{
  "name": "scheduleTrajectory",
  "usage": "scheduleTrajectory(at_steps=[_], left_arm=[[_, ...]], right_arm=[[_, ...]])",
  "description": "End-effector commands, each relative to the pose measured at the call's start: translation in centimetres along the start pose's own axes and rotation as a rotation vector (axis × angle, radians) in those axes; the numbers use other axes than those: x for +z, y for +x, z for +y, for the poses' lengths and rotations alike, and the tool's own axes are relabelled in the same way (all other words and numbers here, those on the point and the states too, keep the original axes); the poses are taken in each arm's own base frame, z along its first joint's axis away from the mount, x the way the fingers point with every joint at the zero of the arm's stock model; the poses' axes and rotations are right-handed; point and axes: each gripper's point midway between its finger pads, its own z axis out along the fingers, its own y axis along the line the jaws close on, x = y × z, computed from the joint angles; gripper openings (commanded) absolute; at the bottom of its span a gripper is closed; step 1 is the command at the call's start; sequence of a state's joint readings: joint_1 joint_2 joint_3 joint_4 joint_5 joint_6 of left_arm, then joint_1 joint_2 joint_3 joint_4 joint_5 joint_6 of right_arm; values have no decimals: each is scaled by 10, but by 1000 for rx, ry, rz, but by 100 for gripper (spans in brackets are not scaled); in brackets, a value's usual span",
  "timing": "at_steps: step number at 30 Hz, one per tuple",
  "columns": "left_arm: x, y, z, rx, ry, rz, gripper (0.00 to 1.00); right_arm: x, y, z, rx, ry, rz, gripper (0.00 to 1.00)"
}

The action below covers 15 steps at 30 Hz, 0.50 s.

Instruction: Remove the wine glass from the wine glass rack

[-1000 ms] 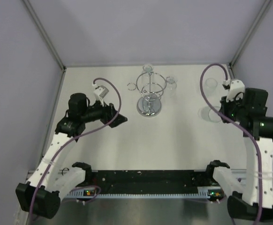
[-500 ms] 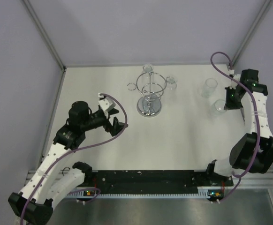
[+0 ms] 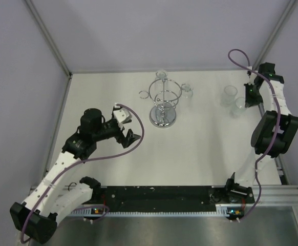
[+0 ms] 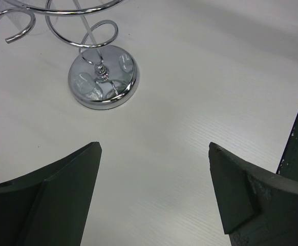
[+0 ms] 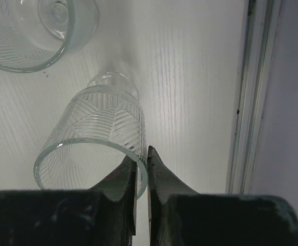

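The chrome wine glass rack (image 3: 163,100) stands at the back middle of the table, with small clear glasses hanging at its far side (image 3: 162,75) and right side (image 3: 187,90). Its mirrored base (image 4: 103,77) shows in the left wrist view, ahead of my left gripper (image 4: 154,146) (image 3: 128,134), which is open and empty, left of the rack. My right gripper (image 5: 141,151) is shut on the rim of a ribbed wine glass (image 5: 95,138), one finger inside and one outside. That glass (image 3: 237,106) is at the back right; whether it rests on the table I cannot tell.
Another clear glass (image 3: 230,95) stands just left of the held one, also seen at the top left of the right wrist view (image 5: 36,31). The metal frame rail (image 5: 251,92) and the right wall run close beside the right gripper.
The right arm has carried the glass toward the back right corner, beside the other glass. The left gripper has turned almost in place, its jaws slightly narrower.
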State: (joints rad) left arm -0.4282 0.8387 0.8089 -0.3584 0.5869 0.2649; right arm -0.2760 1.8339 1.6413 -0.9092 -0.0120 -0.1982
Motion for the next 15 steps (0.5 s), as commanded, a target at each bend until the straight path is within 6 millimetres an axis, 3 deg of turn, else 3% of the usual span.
scheduleTrajectory(at_steps=[1, 9, 12, 15], left_arm=[[0, -24, 10, 86, -26, -43, 91], [6, -20, 12, 63, -20, -24, 90], [8, -21, 12, 65, -16, -31, 90], [11, -23, 13, 64, -14, -37, 90]], right_arm=[[-5, -34, -1, -35, 16, -85, 4], [15, -32, 9, -55, -2, -41, 8], [19, -26, 6, -60, 16, -15, 18], [17, -26, 7, -66, 5, -13, 37]])
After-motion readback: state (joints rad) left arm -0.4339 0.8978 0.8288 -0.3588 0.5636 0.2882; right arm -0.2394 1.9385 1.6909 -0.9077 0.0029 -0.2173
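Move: The right hand has a wine glass pinched by the right side of its rim. The table spot it is taken to lies about 5 cm to the hand's left, 3 cm ahead and some 13 cm below. The wine glass already standing there is about 10 cm ahead and 8 cm left, its middle some 8 cm lower than the hand. From the idle left hand, that spot is roughly 58 cm right, 20 cm ahead and 23 cm down. The right hand, still gripping the held glass's rim with one finger inside and one outside, lowers it about 2.5 cm while easing some 2 cm forward and about 1 cm left, towards the glass already standing. As the descent slows to a stop, its fingers part to about a quarter of their range and let go of the rim, staying down on either side of the glass wall. ##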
